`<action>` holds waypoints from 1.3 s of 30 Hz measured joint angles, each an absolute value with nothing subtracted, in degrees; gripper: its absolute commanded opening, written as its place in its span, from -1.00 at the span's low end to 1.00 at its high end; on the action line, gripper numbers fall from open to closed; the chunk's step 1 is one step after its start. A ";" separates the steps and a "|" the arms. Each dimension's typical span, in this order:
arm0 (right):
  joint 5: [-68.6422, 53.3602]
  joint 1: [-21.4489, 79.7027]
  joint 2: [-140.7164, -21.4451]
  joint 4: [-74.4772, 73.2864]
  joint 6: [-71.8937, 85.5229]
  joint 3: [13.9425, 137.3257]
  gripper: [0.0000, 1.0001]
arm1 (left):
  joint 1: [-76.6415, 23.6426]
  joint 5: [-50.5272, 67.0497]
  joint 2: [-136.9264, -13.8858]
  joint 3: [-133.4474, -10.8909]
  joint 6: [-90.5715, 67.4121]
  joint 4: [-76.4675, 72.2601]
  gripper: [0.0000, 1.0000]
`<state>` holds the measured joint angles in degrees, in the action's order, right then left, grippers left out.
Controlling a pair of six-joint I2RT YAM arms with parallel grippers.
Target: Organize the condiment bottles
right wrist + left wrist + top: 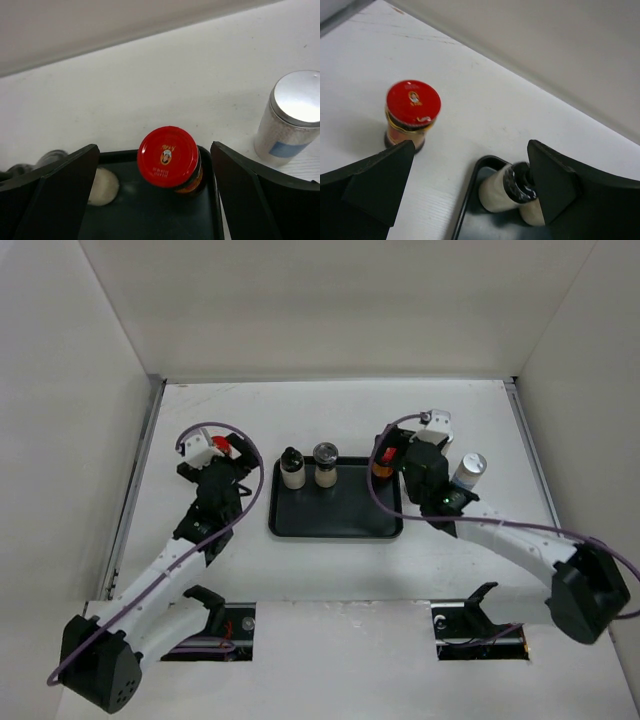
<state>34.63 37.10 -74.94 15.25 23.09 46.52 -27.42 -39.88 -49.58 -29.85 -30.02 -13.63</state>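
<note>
Two cream-bodied condiment bottles (291, 469) (325, 466) stand at the far edge of the black tray (335, 523). A red-capped bottle (167, 157) (383, 462) stands in the tray's far right corner. My right gripper (154, 149) (402, 455) is open and empty above it. A silver-topped bottle (292, 117) (468, 470) stands on the table to the right of the tray. Another red-capped bottle (413, 112) (221, 447) stands on the table left of the tray. My left gripper (470, 150) (230, 458) is open and empty just short of it.
The tray's near half is bare. In the left wrist view the tray's corner (470, 190) holds a cream bottle (512, 187) close to my right finger. White walls enclose the table on three sides.
</note>
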 measured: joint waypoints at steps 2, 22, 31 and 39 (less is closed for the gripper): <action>35.05 39.03 -69.89 15.99 23.59 43.46 1.00 | -25.43 -40.38 -51.48 -32.75 -30.00 -10.70 0.97; 33.32 52.36 -59.96 20.14 25.56 27.22 1.00 | -11.88 -34.94 -79.81 -51.31 -26.92 1.41 0.87; 32.88 52.60 -58.94 21.12 25.82 27.14 1.00 | -11.49 -32.84 -83.55 -51.53 -26.85 4.49 0.65; 32.77 52.60 -57.76 21.43 25.98 25.98 1.00 | -10.00 -32.01 -84.77 -51.53 -26.81 4.54 -0.12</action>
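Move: The far-left red-lidded jar stands about 8 cm ahead of the open left hand, 6 cm to its left and 13 cm below. From that hand the black-capped bottle is some 6 cm ahead and 11 cm right, the shaker 6 ahead and 19 right. The right hand, already open, has the far-left jar about 38 cm left and 5 ahead, and the jar already in the tray 4 cm ahead, 1 left, 11 below. Left hand sinks about 11 cm forward-left, tipping down, and pinches the far-left jar; right backs off 11 cm. ##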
